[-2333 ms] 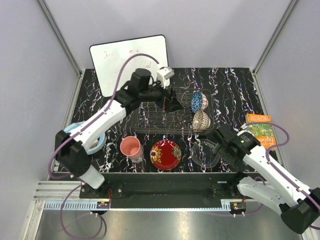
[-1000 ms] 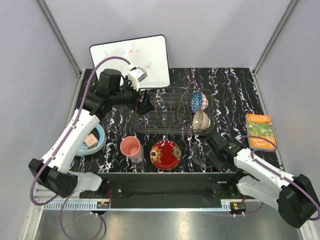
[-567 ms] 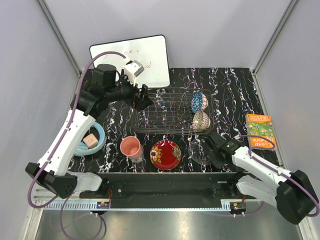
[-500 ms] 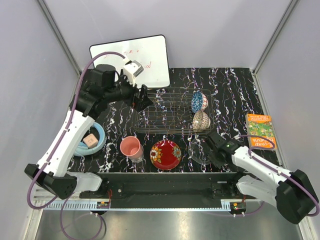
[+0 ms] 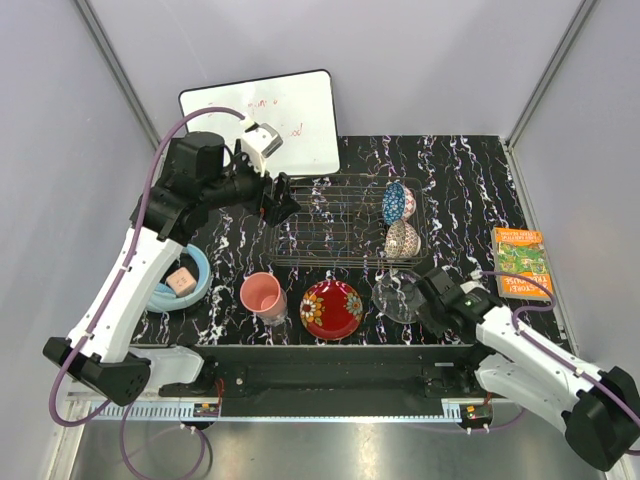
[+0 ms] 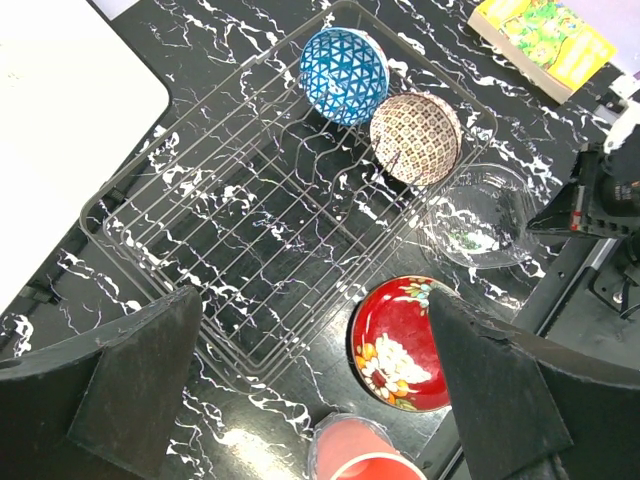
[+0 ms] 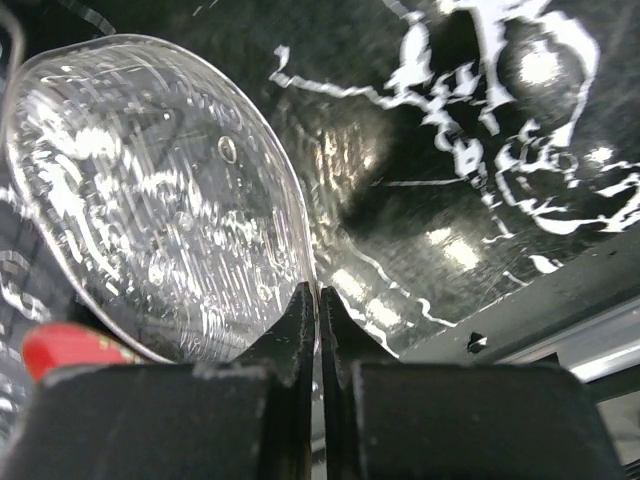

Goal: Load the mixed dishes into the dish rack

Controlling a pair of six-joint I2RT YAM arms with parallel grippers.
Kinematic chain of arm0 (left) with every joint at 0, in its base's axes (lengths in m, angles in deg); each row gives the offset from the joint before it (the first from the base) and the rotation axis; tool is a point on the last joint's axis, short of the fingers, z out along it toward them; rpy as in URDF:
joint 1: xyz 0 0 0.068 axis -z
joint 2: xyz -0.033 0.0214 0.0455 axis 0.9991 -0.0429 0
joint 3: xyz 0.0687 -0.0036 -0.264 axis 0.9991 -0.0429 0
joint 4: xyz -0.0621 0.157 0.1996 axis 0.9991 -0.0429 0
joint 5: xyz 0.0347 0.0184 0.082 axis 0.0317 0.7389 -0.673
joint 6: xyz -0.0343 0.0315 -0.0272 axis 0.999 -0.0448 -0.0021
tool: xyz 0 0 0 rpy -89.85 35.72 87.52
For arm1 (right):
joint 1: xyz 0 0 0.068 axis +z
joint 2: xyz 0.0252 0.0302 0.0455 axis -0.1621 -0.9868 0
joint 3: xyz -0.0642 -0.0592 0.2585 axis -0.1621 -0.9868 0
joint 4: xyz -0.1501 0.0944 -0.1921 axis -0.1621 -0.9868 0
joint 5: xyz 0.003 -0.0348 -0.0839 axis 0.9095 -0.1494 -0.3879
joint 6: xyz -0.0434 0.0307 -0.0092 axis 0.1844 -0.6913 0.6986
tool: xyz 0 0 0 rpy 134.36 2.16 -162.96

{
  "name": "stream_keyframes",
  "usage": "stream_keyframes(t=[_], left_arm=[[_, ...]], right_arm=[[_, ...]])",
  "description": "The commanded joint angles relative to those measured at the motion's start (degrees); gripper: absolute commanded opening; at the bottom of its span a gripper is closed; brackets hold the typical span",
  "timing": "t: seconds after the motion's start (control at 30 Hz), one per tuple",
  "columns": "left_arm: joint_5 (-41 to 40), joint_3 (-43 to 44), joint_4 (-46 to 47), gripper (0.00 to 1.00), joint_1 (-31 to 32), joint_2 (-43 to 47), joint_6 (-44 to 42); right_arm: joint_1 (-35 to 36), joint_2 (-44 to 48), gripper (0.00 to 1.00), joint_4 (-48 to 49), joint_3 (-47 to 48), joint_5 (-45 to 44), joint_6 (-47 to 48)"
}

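Observation:
My right gripper is shut on the rim of the clear glass bowl, which stands tilted up on edge just off the dish rack's front right corner. The dark wire dish rack holds a blue patterned bowl and a cream-gold patterned bowl on edge at its right end. In front of the rack a pink cup and a red floral plate sit on the table. My left gripper hovers open and holding nothing above the rack's left end.
A white whiteboard leans at the back left. A plain light-blue bowl with a pink cube in it sits at the left edge. An orange-green book lies at the right edge. The black marbled table's front edge runs just in front of my right gripper.
My right gripper closed on the clear bowl's rim and tipped the bowl up toward the rack. The left arm drew back slightly to the left, still open.

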Motion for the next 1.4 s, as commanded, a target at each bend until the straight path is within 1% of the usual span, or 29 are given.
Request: stream_keyframes(t=[0.0, 0.07, 0.17, 0.23, 0.3, 0.33, 0.4, 0.43, 0.5, 0.53, 0.63, 0.67, 0.73, 0.8, 0.9, 0.93, 0.97, 1.0, 1.03, 1.07, 1.1, 1.13, 1.17, 1.2, 1.23, 1.27, 1.3, 1.33, 1.37], left_arm=[[-1.49, -0.02, 0.92, 0.99, -0.32, 1.17, -1.44], [-1.84, -0.2, 0.92, 0.99, -0.23, 1.26, -1.53], [-2.1, -0.11, 0.83, 0.99, -0.23, 1.08, -1.53], [-1.76, -0.02, 0.92, 0.99, -0.32, 0.82, -1.45], [-1.75, 0.33, 0.92, 0.99, -0.32, 0.47, -1.27], [-1.84, 0.33, 1.01, 0.99, -0.32, 0.29, -1.36], [-1.93, 0.59, 1.01, 0.99, -0.32, 0.12, -1.27], [-2.1, 0.59, 1.01, 0.99, -0.32, -0.06, -1.36], [-2.54, 0.42, 1.09, 0.99, -0.31, -0.15, -1.53], [-2.89, 0.42, 1.01, 0.99, -0.32, 0.03, -1.97], [-3.95, -0.28, 1.01, 0.99, -0.23, 0.12, -2.76], [-4.12, -0.37, 0.92, 0.99, -0.31, 0.29, -2.76], [-3.34, -0.46, 0.14, 0.99, -0.32, 0.29, -3.02], [-2.55, -0.03, -1.01, 0.99, -0.32, -0.06, -3.2], [-4.73, -0.46, -2.07, 0.99, -0.23, -0.24, -2.85], [-5.35, -1.51, -1.98, 0.99, -0.31, 0.11, -2.94], [-5.97, -2.04, -1.81, 0.99, -0.32, 0.46, -3.2], [-7.97, -2.48, -1.63, 0.99, -0.23, 0.64, -2.94], [-9.21, -3.53, -0.85, 0.99, -0.31, 1.25, -2.42], [-10.53, -3.97, -0.49, 0.99, -0.32, 1.61, -1.98], [-12.02, -4.24, -0.31, 0.99, -0.32, 1.87, -1.62], [-12.21, -4.42, -0.4, 0.99, -0.32, 2.31, -1.71], [-12.21, -4.59, -0.31, 0.99, -0.4, 2.49, -1.88], [-12.73, -4.68, -0.22, 0.99, -0.4, 2.84, -1.62], [-13.0, -4.77, -0.22, 0.99, -0.4, 3.19, -1.53], [-13.18, -4.77, -0.22, 0.99, -0.58, 3.28, -1.53], [-13.61, -4.77, -0.14, 0.99, -0.67, 3.45, -1.27], [-13.88, -4.77, -0.14, 0.99, -0.75, 3.8, -1.01], [-13.79, -4.68, -0.22, 0.99, -1.19, 3.89, -0.83]], right_arm=[[1.88, 2.06, 0.0, 1.32, 1.66, 2.78, 5.23], [2.77, 2.06, 0.0, 2.19, 2.28, 5.49, 8.05], [5.05, 1.27, 0.0, 1.41, 4.12, 7.0, 12.45], [7.33, 0.83, 0.0, 0.88, 6.57, 6.74, 15.35], [9.61, 0.39, 0.0, 0.88, 8.86, 4.64, 17.81], [12.41, 0.04, 0.0, 0.62, 11.22, 3.41, 18.43], [15.06, -1.45, 0.0, -0.17, 14.57, -0.1, 20.53], [18.38, -2.33, 0.0, -0.17, 15.54, -2.73, 21.07], [21.91, -3.04, 0.0, -0.17, 18.26, -5.72, 23.01], [24.71, -3.91, 0.0, -1.04, 19.24, -9.22, 23.27], [27.55, -6.28, 0.0, -2.1, 23.45, -12.84, 27.04], [28.77, -6.73, 0.0, -1.85, 24.42, -13.56, 29.84], [29.57, -7.69, 0.0, -1.41, 27.5, -15.66, 32.75], [29.75, -8.4, 0.0, -2.1, 31.52, -17.77, 37.49], [29.75, -8.4, 0.0, -2.73, 37.58, -24.09, 45.4], [29.75, -8.49, 0.0, -2.11, 39.01, -27.85, 48.03], [29.75, -8.75, 0.0, -1.67, 40.5, -30.06, 53.71], [29.75, -9.36, 0.0, -0.36, 43.47, -32.52, 56.73], [29.75, -11.2, 0.0, 1.04, 44.72, -36.55, 63.37], [29.75, -12.26, 0.0, 2.88, 46.56, -38.24, 67.27], [29.75, -14.71, 0.0, 7.34, 47.19, -40.09, 71.39], [29.75, -16.04, 0.0, 10.69, 47.37, -44.28, 81.18], [29.75, -17.18, 0.0, 14.55, 46.76, -46.5, 87.02], [29.14, -19.37, 0.0, 24.68, 45.89, -48.52, 92.91], [28.61, -20.26, 0.0, 31.05, 44.66, -49.85, 105.59], [28.09, -20.79, 0.0, 37.03, 42.04, -49.69, 111.11], [26.86, -21.58, 0.0, 49.27, 40.62, -48.55, 116.38], [26.24, -22.02, 0.0, 56.53, 38.78, -48.37, 127.92], [25.54, -22.63, 0.0, 64.87, 34.84, -48.19, 134.04]])
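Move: The right hand already pinches the glass plate by its right rim, low over the counter; the dish rack's middle lies about 17 cm ahead and 16 cm to its left, at much its own height. The cream bowl in the rack is some 13 cm ahead and 4 cm left, the blue bowl 20 cm ahead and 5 cm left, the red plate 18 cm left and level with it. From the left hand the rack's middle is roughly 4 cm ahead, 8 cm right and 31 cm below. Keeping its pinch on the rim, the right hand carries the glass plate left and up from beside the red plate, turning some 50 degrees counter-clockwise, then climbs steeply and swings forward over the near part of the dish rack, about 29 cm up in all and 12 cm forward, while the wrist tips up until the fingers, at first pointing down, point nearly level ahead. The open, empty left hand hangs still for most of this, then sinks about 5 cm and draws left a little, away from the plate's way. ##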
